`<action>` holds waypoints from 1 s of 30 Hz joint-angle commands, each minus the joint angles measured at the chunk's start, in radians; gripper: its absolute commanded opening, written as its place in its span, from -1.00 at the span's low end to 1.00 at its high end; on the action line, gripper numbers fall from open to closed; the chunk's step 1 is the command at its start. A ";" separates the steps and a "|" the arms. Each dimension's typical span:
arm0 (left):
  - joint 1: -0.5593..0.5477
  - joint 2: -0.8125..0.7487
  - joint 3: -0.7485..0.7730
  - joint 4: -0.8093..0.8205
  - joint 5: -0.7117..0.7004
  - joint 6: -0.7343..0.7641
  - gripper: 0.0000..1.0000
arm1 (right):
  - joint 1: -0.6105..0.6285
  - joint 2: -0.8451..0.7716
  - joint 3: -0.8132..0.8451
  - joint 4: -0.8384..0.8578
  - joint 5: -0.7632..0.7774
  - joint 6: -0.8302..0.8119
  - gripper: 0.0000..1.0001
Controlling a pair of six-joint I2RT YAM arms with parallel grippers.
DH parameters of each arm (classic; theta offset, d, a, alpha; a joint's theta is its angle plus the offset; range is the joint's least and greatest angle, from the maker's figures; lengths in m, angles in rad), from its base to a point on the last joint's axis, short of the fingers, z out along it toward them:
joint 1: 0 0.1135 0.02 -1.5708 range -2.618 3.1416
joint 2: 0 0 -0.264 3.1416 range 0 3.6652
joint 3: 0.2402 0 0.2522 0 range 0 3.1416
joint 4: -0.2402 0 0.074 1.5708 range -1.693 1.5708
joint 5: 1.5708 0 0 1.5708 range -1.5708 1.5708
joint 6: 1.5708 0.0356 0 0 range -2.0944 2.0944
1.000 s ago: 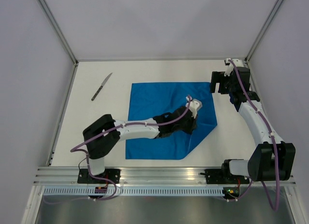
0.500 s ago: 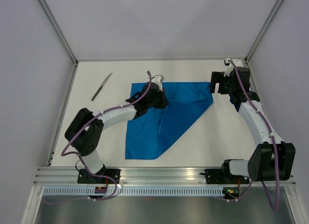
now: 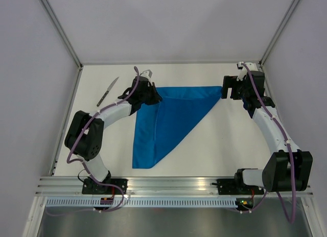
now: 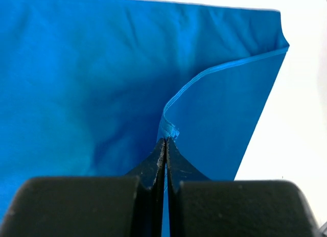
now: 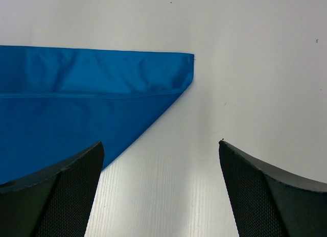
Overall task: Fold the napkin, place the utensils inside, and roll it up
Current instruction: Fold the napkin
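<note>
The blue napkin lies folded on the diagonal into a triangle, its long point toward the near left. My left gripper is at its far left corner, shut on a pinched corner of the napkin, with its fingertips pressed together. The upper layer's hem curls up over the lower layer. My right gripper stands open just off the napkin's far right corner, with bare table between its fingers. A silvery knife lies at the far left, apart from the cloth.
The white table is bounded by grey walls on three sides, with metal posts at the far corners. A rail carrying both arm bases runs along the near edge.
My left gripper has carried the napkin's corner from the near right across to the far left, and the cloth now forms a triangle. The right arm has stayed put.
</note>
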 commanded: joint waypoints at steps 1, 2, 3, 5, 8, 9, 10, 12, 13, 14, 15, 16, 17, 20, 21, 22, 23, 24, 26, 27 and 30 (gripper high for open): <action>0.042 0.024 0.059 -0.009 0.049 -0.034 -0.95 | -0.003 -0.011 0.033 -0.015 -0.006 0.000 0.96; 0.049 0.027 0.064 -0.009 0.057 -0.034 -0.95 | -0.001 -0.011 0.033 -0.015 -0.006 -0.002 0.96; 0.066 0.030 0.071 -0.009 0.065 -0.032 -0.95 | -0.003 -0.009 0.033 -0.015 -0.009 0.000 0.96; 0.082 0.046 0.087 -0.044 0.076 -0.026 -0.95 | -0.003 -0.009 0.033 -0.015 -0.011 0.000 0.96; 0.109 0.070 0.114 -0.058 0.099 -0.022 -0.95 | -0.003 -0.008 0.033 -0.016 -0.014 0.000 0.96; 0.120 0.073 0.126 -0.064 0.099 -0.020 -0.95 | -0.003 -0.009 0.033 -0.015 -0.014 -0.002 0.96; 0.125 0.078 0.131 -0.066 0.099 -0.019 -0.95 | -0.003 -0.008 0.033 -0.016 -0.014 -0.003 0.96; 0.138 0.092 0.148 -0.075 0.106 -0.015 -0.95 | -0.003 -0.011 0.033 -0.016 -0.014 -0.004 0.96; 0.143 0.096 0.153 -0.078 0.109 -0.017 -0.95 | -0.003 -0.011 0.033 -0.016 -0.014 -0.004 0.96; 0.148 0.107 0.157 -0.086 0.115 -0.015 -0.95 | -0.003 -0.009 0.033 -0.016 -0.014 -0.004 0.96; 0.157 0.113 0.169 -0.087 0.119 -0.014 -0.95 | -0.003 -0.011 0.033 -0.016 -0.015 -0.004 0.96; 0.161 0.116 0.174 -0.093 0.122 -0.015 -0.95 | -0.003 -0.009 0.031 -0.016 -0.015 -0.005 0.96; 0.166 0.125 0.180 -0.099 0.126 -0.015 -0.95 | -0.001 -0.011 0.031 -0.016 -0.017 -0.004 0.96; 0.184 0.136 0.196 -0.106 0.134 -0.012 -0.95 | -0.003 -0.009 0.031 -0.016 -0.017 -0.007 0.96; 0.192 0.141 0.202 -0.109 0.135 -0.012 -0.95 | -0.003 -0.011 0.031 -0.016 -0.017 -0.007 0.96; 0.197 0.142 0.203 -0.109 0.141 -0.014 -0.95 | -0.003 -0.009 0.031 -0.016 -0.018 -0.007 0.96; 0.200 0.142 0.205 -0.110 0.142 -0.015 -0.95 | -0.001 -0.009 0.031 -0.016 -0.018 -0.007 0.96; 0.204 0.144 0.208 -0.110 0.143 -0.015 -0.95 | -0.003 -0.009 0.031 -0.015 -0.017 -0.007 0.96; 0.212 0.147 0.212 -0.113 0.149 -0.015 -0.95 | -0.003 -0.009 0.031 -0.016 -0.017 -0.008 0.96; 0.217 0.147 0.216 -0.113 0.151 -0.014 -0.95 | -0.001 -0.009 0.031 -0.015 -0.018 -0.008 0.96; 0.229 0.153 0.228 -0.125 0.154 -0.014 -0.95 | -0.003 -0.009 0.031 -0.016 -0.017 -0.008 0.96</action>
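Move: My left hand holds the napkin's near-right corner, folded over. The napkin's far-left corner, where I'm taking it, lies about 15 cm ahead, 12 cm to the left and 11 cm below. From that hand, the far-right corner is also about 15 cm ahead but 37 cm to the right; the knife's middle is roughly 12 cm ahead and 31 cm left. From my idle right hand, the far-left corner is some 15 cm ahead, 51 cm left and 19 cm below. Keeping the napkin's corner pinched in my closed left fingers, I draw it diagonally forward and left over the cloth towards the far-left corner, about 6 cm each way, slowing as I go and staying nearly level. My wrist turns gently, under 10 degrees, counter-clockwise and tipping down. ##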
